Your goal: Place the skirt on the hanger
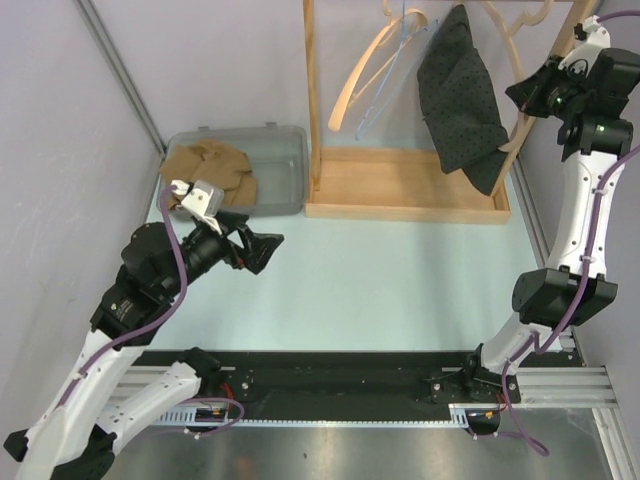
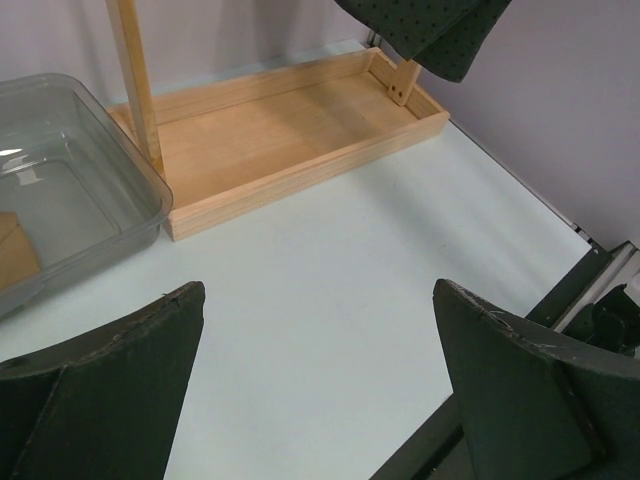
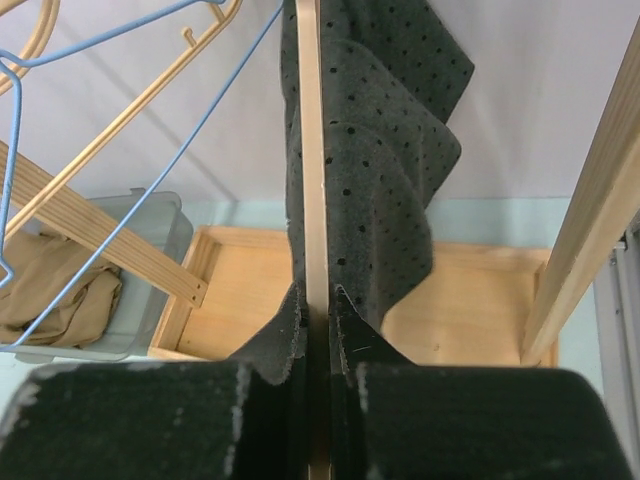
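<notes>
The skirt (image 1: 460,100), dark grey with black dots, drapes over a wooden hanger (image 1: 510,50) at the right end of the rack. In the right wrist view the hanger (image 3: 310,150) shows as a thin wooden edge, with the skirt (image 3: 380,150) hanging on both sides of it. My right gripper (image 3: 318,300) is shut on that hanger's edge, high beside the rack's right post (image 1: 522,100). My left gripper (image 1: 272,254) is wide open over the bare table at the left, holding nothing (image 2: 320,290). The skirt's lower hem (image 2: 430,25) shows at the top of the left wrist view.
A wooden rack base tray (image 1: 405,185) stands at the back. An empty wooden hanger (image 1: 365,65) and a blue wire hanger (image 1: 395,70) hang on the rack. A clear bin (image 1: 270,165) at the back left holds a tan garment (image 1: 205,170).
</notes>
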Tool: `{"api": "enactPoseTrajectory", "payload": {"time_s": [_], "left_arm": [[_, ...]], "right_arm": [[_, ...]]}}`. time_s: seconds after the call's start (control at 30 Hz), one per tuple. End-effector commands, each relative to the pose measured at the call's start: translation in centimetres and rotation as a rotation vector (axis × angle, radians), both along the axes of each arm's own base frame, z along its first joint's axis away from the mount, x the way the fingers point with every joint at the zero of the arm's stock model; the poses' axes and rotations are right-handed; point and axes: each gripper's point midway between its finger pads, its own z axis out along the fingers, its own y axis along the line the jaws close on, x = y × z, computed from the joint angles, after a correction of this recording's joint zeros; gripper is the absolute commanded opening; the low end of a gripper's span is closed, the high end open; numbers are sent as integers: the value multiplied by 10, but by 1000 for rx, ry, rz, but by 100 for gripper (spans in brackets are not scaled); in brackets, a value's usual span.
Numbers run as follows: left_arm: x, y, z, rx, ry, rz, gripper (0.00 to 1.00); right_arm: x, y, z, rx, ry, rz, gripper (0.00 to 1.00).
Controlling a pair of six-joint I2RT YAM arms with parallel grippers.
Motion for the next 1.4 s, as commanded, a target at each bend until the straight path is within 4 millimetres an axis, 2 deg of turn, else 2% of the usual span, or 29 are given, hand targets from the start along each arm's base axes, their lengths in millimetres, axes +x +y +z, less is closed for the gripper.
{"api": "enactPoseTrajectory", "payload": {"time_s": [0.0,0.13,0.23,0.43,0.6,0.67,0.83,0.87,0.97,1.13,1.23,1.33,1.37], "left_arm": [[6,-4,7,-37,-9,7,100],[9,-6,5,-34,6,11,100],[11,-6,3,-35,17,17,100],[12,-6,3,-41,21,25,100],[13,-1,1,-43,29,52,100],[14,0,1,-47,30,63,100],[16,2,-2,-56,48,84,100],[16,1,-3,-55,51,85,100],[16,2,-2,-60,54,88,100],[16,5,1,-66,48,105,100],[19,6,3,-72,45,118,100],[24,7,4,-73,51,146,100],[31,12,3,-78,61,195,100]], "right_arm": [[0,5,42,21,-131,77,0],[15,-5,23,72,-78,83,0],[21,-11,20,89,-75,78,0],[30,-26,30,162,-101,65,0],[28,-25,26,166,-89,75,1],[25,-27,24,152,-82,56,13],[9,-30,42,156,-113,20,24],[8,-33,44,161,-114,8,38],[2,-38,51,150,-130,-26,62],[-10,-47,64,125,-157,-91,66],[-23,-54,82,102,-201,-164,70],[-44,-59,106,81,-268,-234,75],[-58,-53,121,71,-305,-234,77]]}}
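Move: The right hand still pinches the near arm of the hanger, with the skirt already on it. The rack's rod, where the hook goes, is about 10 cm ahead, 3 cm right and 12 cm above. The skirt hangs some 11 cm ahead, 4 cm left and 10 cm lower; the blue hanger is 5 cm ahead and 20 cm left; the rack's right post is 10 cm ahead and 12 cm right. From the left hand the rod spot is some 35 cm ahead, 55 cm right and 20 cm up. Still pinching the hanger's near arm, the right hand eases it about 3 cm forward and 3 cm right, sinking a little and rolling some 10 degrees with its left side rising, to set the hook on the rod. Then the fingers open and let go of the hanger; the hand rises about 6 cm, drawing back and further right, its tips tilting up. ##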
